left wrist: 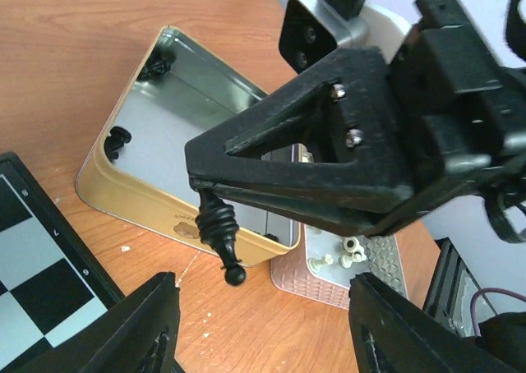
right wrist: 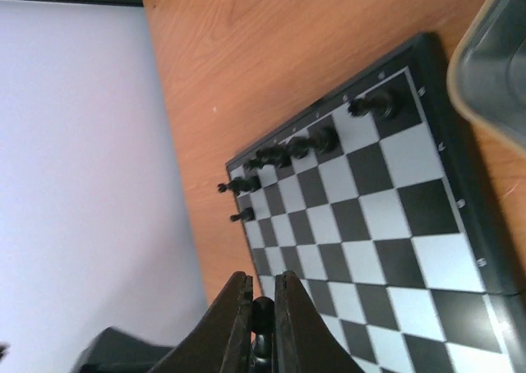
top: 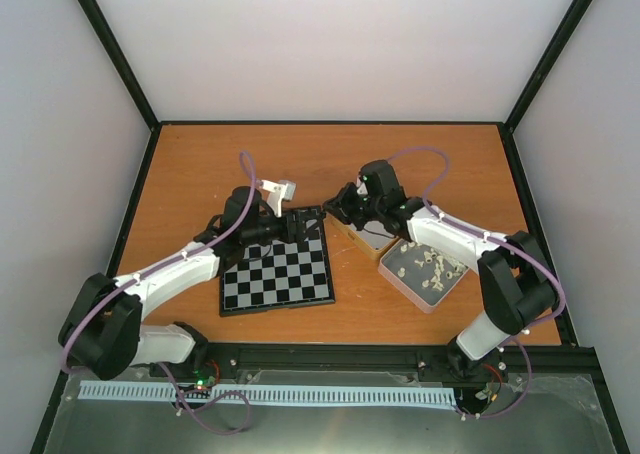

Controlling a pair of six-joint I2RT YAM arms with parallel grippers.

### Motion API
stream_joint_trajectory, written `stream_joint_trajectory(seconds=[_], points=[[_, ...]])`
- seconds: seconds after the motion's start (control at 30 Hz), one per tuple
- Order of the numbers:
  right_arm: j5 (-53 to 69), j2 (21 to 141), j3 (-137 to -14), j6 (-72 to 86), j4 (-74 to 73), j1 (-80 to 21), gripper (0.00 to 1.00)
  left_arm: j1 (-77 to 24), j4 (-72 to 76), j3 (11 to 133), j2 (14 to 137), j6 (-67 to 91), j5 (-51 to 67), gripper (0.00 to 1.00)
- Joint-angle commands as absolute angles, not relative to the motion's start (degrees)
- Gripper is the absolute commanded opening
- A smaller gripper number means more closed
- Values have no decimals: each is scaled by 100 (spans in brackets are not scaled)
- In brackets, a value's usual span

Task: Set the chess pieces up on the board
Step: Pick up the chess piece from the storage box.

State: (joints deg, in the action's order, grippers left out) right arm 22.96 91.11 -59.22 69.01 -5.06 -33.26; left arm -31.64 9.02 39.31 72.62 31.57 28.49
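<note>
The board (top: 275, 274) lies in front of the left arm. Several black chess pieces (right wrist: 308, 143) stand in a row along its far edge, and one more (right wrist: 242, 215) stands a rank in. My right gripper (right wrist: 263, 287) is shut on a black chess piece (left wrist: 220, 233), which hangs head down from its fingertips above the tabletop, near the gold tin's corner. My left gripper (left wrist: 263, 284) is open and empty just below and in front of that piece, beside the board's corner (left wrist: 33, 258).
A gold-walled tin (left wrist: 140, 188) right of the board holds a few black pieces (left wrist: 121, 139). A pink tin (top: 400, 279) beyond it holds cream-white pieces (top: 428, 264). The two grippers are close together over the board's far right corner.
</note>
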Motion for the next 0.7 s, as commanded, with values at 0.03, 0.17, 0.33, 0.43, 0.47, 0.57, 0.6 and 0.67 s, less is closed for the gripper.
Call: stream_joint_trajectory(seconds=[0.03,0.17,0.33,0.43,0.47,0.57,0.6,0.67], points=[[2710,9026,-5726,7966,301,-3427,7,-3260,1805,3710,7407,3653,2641,55],[2734,9018,-5687,8112,396,-3435,7,-3261,1857,3586,7386,3808,2435,52],[2707,9009,-5641,8191,403,-3438,7,-3261,2302,3487,7500,4025,2767,46],[2732,9000,-5547,8319,521,-3445,7,-3261,2493,3414,7536,4193,2727,40],[2752,9000,-5526,8356,553,-3445,7,-3261,2529,3403,7528,4202,2689,38],[2813,8992,-5463,8457,627,-3445,7,-3260,2544,3384,7496,4229,2549,32],[2831,8985,-5448,8468,632,-3445,7,-3261,2567,3376,7497,4239,2533,31],[2830,8962,-5419,8490,628,-3448,7,-3261,2589,3402,7526,4206,2553,28]])
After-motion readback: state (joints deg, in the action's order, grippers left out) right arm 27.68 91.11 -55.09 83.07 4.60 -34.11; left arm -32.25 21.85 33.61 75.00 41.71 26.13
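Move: The black chess piece, already pinched by the right hand, has its middle some 3 cm ahead, 3 cm to the right and 2 cm below the left hand's open fingers. From the right hand, the left gripper is about 4 cm left, 3 cm back and 3 cm up. The black-piece box's middle is some 11 cm right, 4 cm ahead and 14 cm below the right hand; the board's is 10 cm left, 5 cm back and 15 cm below. Sinking about 1.5 cm at first and then nearly holding its place, the left hand brings its fingers around the piece's free knobbed end and narrows them from over half open to about a third. The right hand keeps its pinch, eases roughly 1.5 cm left and 1 cm back towards the left gripper, and rolls and tips some 15 degrees. ##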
